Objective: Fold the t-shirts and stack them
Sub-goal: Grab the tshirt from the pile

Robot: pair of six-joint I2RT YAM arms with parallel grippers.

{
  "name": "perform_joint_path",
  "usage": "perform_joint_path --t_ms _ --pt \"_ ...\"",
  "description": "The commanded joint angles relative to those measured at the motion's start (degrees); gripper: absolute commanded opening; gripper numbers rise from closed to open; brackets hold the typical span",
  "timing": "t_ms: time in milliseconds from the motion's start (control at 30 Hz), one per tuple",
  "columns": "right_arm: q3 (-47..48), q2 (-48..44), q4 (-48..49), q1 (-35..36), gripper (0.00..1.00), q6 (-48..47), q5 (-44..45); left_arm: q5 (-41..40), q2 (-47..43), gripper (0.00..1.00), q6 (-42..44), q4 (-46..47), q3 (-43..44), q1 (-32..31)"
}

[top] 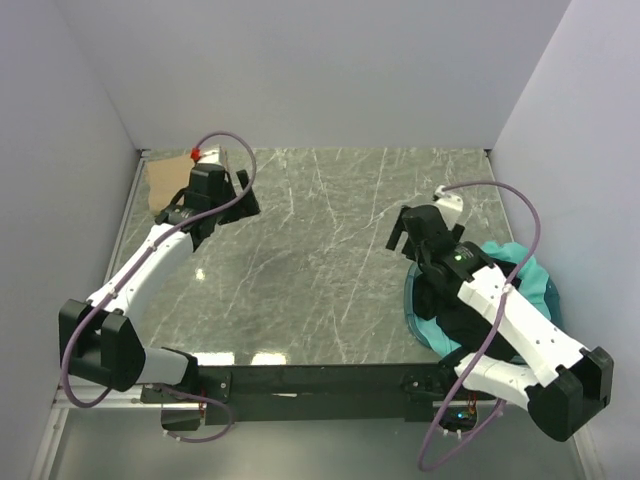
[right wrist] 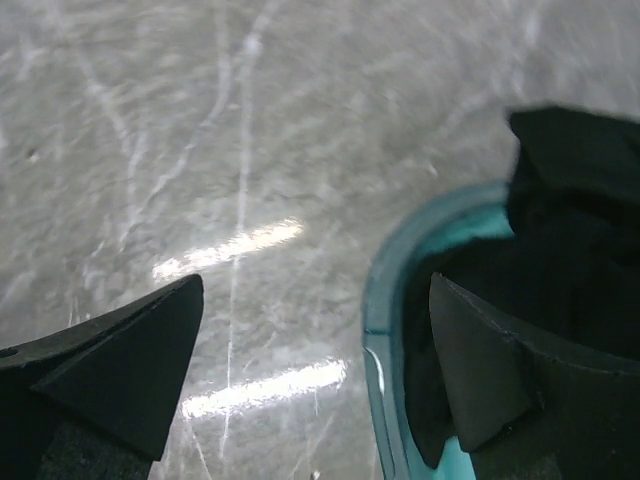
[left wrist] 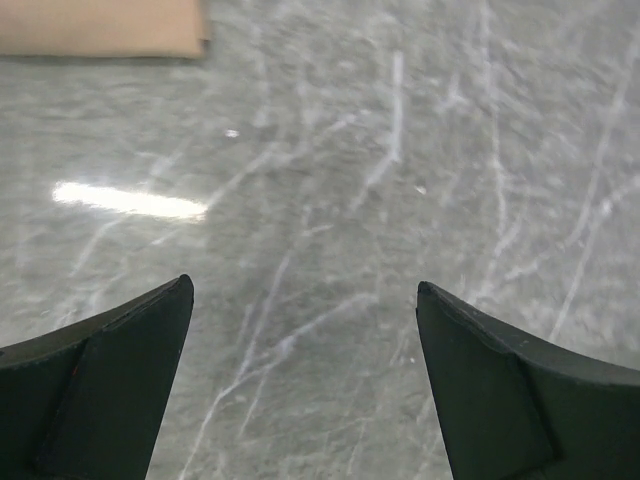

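Observation:
A folded tan-brown t-shirt [top: 160, 185] lies flat in the far left corner of the table; its edge shows in the left wrist view [left wrist: 100, 25]. My left gripper [top: 246, 195] [left wrist: 303, 285] hovers just right of it, open and empty over bare marble. A round blue tub [top: 408, 300] stands at the right. A black t-shirt [right wrist: 560, 230] lies crumpled inside the tub. My right gripper [top: 400, 228] [right wrist: 315, 280] stands open above the tub's left rim [right wrist: 375, 300], holding nothing.
The grey marble table [top: 320, 250] is boxed in by white walls at the left, back and right. A small red piece [top: 196, 153] sits on top of my left gripper. The right arm lies across most of the tub.

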Motion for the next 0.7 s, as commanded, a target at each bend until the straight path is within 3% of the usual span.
perform_joint_path --t_ms 0,133,300,467,667 --pt "1.57 -2.80 -8.58 -2.81 1.00 11.51 3.62 12.02 -0.18 0.99 6.94 7.53 -0.29 -0.19" --pt "-1.68 -8.16 -13.06 -7.29 1.00 18.20 3.18 19.50 0.17 0.99 7.12 7.36 0.94 -0.19" --pt "-7.92 -12.39 -16.48 -14.92 1.00 23.92 2.47 20.13 0.96 0.99 9.40 6.05 0.77 -0.10" --pt "-9.94 -8.28 -18.96 -17.40 1.00 24.55 2.47 20.74 0.71 0.99 10.02 6.56 -0.80 -0.10" --pt "-9.78 1.55 -12.90 -21.71 1.00 19.10 0.89 19.69 -2.36 0.99 7.65 6.21 -3.35 -0.10"
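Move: The black t-shirt heaped in the teal bin lies about 12 cm to the right of my right hand, 9 cm back and some 14 cm below. The bin's far left corner is almost under that hand, only 2 cm to the right and 13 cm down. The teal t-shirt sits about 23 cm to the right and 2 cm back. From my left hand the black t-shirt is roughly 50 cm to the right and 18 cm back, 16 cm down. I swing my right hand about 11 cm right and 7 cm back, over the bin's rim to above the black t-shirt, sinking some 9 cm, mostly in the second half. Meanwhile it turns clockwise about 35 degrees and tips more downward, fingers staying wide open. My empty left hand drifts 5 cm right over bare table, turning 20 degrees clockwise. ##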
